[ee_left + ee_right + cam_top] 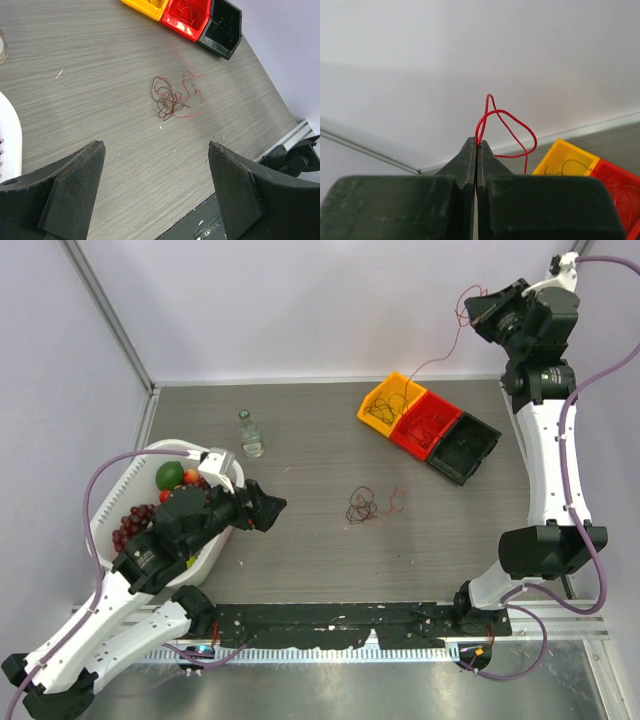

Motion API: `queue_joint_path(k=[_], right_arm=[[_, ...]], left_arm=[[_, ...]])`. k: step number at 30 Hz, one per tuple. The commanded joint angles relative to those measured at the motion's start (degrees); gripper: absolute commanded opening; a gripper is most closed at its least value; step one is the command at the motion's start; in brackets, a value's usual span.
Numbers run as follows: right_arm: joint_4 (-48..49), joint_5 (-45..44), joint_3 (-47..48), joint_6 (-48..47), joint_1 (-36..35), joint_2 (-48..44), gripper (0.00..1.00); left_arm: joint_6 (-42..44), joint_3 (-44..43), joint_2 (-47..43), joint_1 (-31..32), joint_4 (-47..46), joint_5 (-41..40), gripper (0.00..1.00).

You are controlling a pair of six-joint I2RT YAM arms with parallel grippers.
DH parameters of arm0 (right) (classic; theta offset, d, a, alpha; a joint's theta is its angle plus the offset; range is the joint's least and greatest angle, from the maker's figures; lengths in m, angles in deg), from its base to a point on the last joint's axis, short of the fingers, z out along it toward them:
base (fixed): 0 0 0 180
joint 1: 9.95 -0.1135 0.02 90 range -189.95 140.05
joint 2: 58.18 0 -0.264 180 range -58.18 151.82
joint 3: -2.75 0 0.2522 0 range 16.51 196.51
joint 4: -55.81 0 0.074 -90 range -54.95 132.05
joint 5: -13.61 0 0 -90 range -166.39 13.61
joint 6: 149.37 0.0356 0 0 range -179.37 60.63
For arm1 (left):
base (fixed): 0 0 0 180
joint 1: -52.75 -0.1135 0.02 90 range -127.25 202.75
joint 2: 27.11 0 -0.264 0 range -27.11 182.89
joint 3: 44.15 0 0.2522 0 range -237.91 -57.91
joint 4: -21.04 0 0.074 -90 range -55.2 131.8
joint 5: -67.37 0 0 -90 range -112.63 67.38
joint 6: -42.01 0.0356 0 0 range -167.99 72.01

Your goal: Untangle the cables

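A small tangle of thin red and dark brown cables (365,505) (172,99) lies on the grey table, near its middle. My left gripper (275,508) (156,145) is open and empty, high over the table to the left of the tangle. My right gripper (470,308) (477,142) is raised high at the back right, shut on a single red cable (507,125). That cable loops above the fingertips and hangs down towards the yellow bin (392,400) (565,160).
Yellow, red (427,422) and black (465,447) bins stand in a row at the back right, with thin cables in the yellow and red ones. A small glass bottle (250,433) stands at the back left. A white basket (130,465) of fruit sits beside my left arm.
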Motion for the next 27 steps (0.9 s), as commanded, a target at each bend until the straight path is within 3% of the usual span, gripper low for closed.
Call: queue_joint_path(k=[1, 7, 13, 27], right_arm=[[5.25, 3.61, 6.03, 5.47, 0.46, -1.26, 0.01], [11.76, 8.1, 7.18, 11.29, 0.46, -4.25, 0.01], [10.27, 1.34, 6.83, 6.38, 0.55, -5.75, 0.01], [11.85, -4.82, -2.66, 1.63, 1.16, -0.48, 0.01]], left_arm=[[0.87, -1.14, 1.03, -0.01, -1.91, 1.72, 0.88], [-0.01, -0.61, 1.47, 0.08, -2.7, 2.6, 0.88], [-0.54, -0.52, 1.39, -0.01, -2.79, 3.21, 0.88], [-1.42, -0.87, 1.74, -0.01, -2.53, 3.83, 0.88]])
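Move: The right gripper, high up and already pinching the red cable, has the red bin nearly straight beneath, about 41 cm down and 2 cm left. From that hand, the yellow bin is roughly 7 cm ahead and 11 cm left, the black bin 7 cm back and 8 cm right, and the cable tangle on the table 22 cm back and 17 cm left. From the left hand, the red bin lies some 29 cm ahead and 37 cm right, 20 cm lower. Keep the right fingers shut on the red cable and raise it high above the bins, about 11 cm up while easing back some 5 cm, tipping the fingers up about 15 degrees. Then turn back, sinking about 5 cm and coming forward almost as far, with the cable still dangling from the pinch. ##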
